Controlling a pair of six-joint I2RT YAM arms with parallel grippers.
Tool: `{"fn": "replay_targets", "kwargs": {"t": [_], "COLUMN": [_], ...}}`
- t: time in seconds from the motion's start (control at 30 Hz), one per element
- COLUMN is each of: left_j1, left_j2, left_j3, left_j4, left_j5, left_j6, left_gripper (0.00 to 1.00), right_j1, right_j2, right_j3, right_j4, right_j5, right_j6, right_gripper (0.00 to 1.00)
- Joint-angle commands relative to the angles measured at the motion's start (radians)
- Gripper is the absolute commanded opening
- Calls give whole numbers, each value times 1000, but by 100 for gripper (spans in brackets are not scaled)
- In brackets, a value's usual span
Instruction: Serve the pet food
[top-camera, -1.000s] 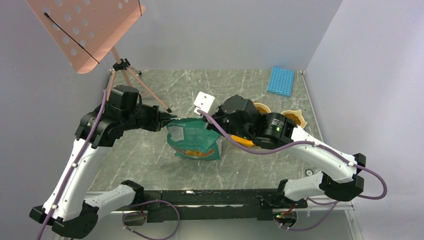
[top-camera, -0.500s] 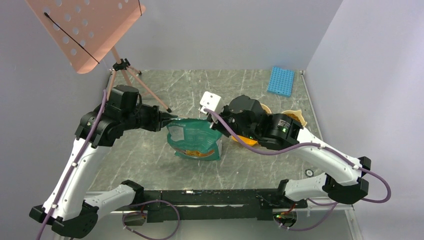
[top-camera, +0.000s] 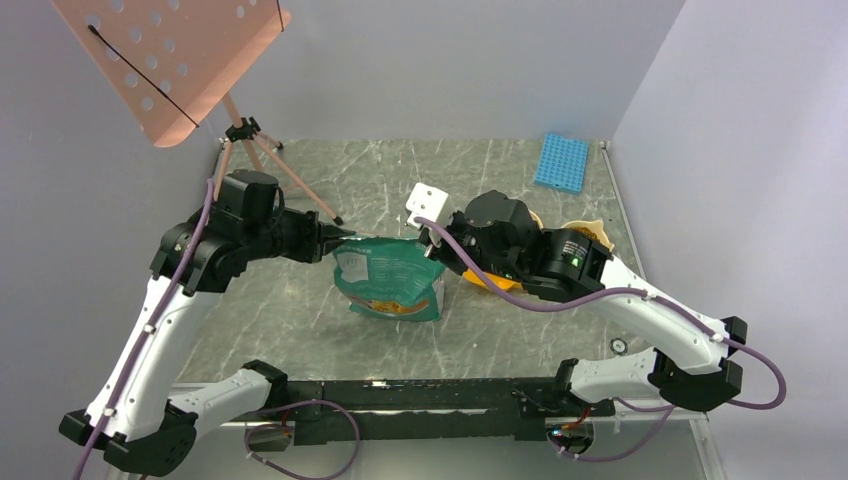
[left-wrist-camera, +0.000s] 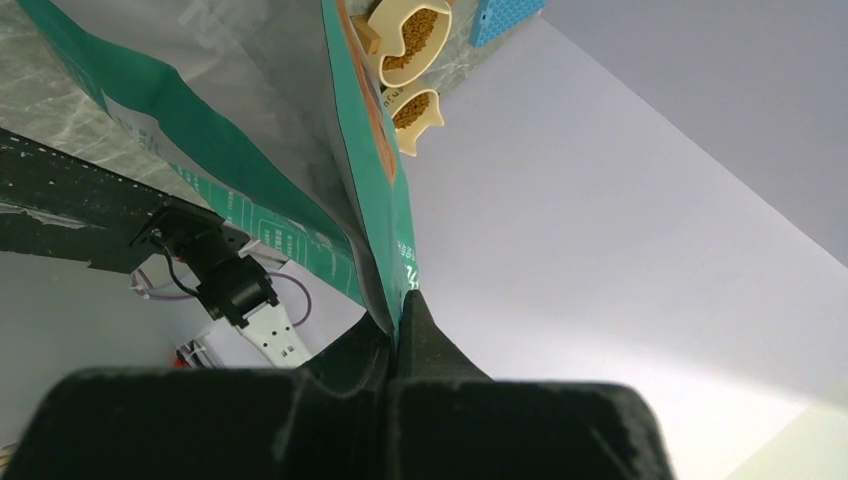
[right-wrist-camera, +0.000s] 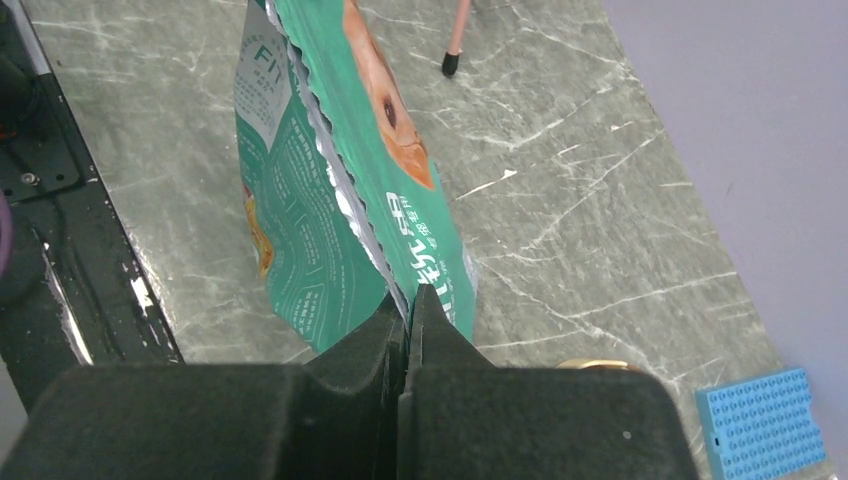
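The green-silver dog-picture bag stands mid-table. My left gripper is shut on its top left corner, and the right gripper is shut on its top right edge. In the left wrist view the bag shows its silver inside, mouth parted. In the right wrist view the bag runs away from my shut jaws. Pet food fills two cream bowls beyond the bag; both show in part in the top view. The orange scoop lies under the right wrist.
A pink perforated board on a tripod stands back left; its foot shows in the right wrist view. A blue rack lies back right, also in the right wrist view. Grey walls close three sides.
My right wrist has shifted a little right and back while holding the bag edge, covering less of the orange scoop. The left arm and the bag stay put.
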Motion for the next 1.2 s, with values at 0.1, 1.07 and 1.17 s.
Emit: {"fn": "replay_targets", "kwargs": {"t": [0.1,1.07,1.17], "left_j1": [37,51,51], "left_j2": [-71,-42,-59], "left_j3": [-12,39,50], "left_j4": [71,75,65], "left_j5": [-166,-137,-140], "left_j6": [-28,12,24], "left_gripper": [9,66,71], "right_j1": [-44,-44,-44], "right_j2": [-57,-146,-188], "right_j3": [31,29,36], "right_j4": [-130,4,25], "right_j5": [133,328,443], "right_j6": [0,119,198], "right_gripper": [11,100,100]}}
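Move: Both hands still pinch the top edge of the pet food bag near its two upper corners. The bag's middle lies about 6 cm to the left hand's right, 3 cm ahead and 15 cm down. From the right hand it is some 7 cm left, 4 cm ahead and 15 cm down; the yellow scoop lies about 18 cm right and 12 cm ahead, the nearer bowl roughly 22 cm right and 24 cm ahead, both some 29 cm below. Outward to the right, about 7 cm, then also rising some 4 cm, the right hand lets go of the bag's top edge, opens wide and turns clockwise about 15 degrees as it leaves. The left hand loosens slightly, shifts a few centimetres left and forward, shuts again, then spreads its fingers well open around the bag's left corner, turning slightly counter-clockwise. ##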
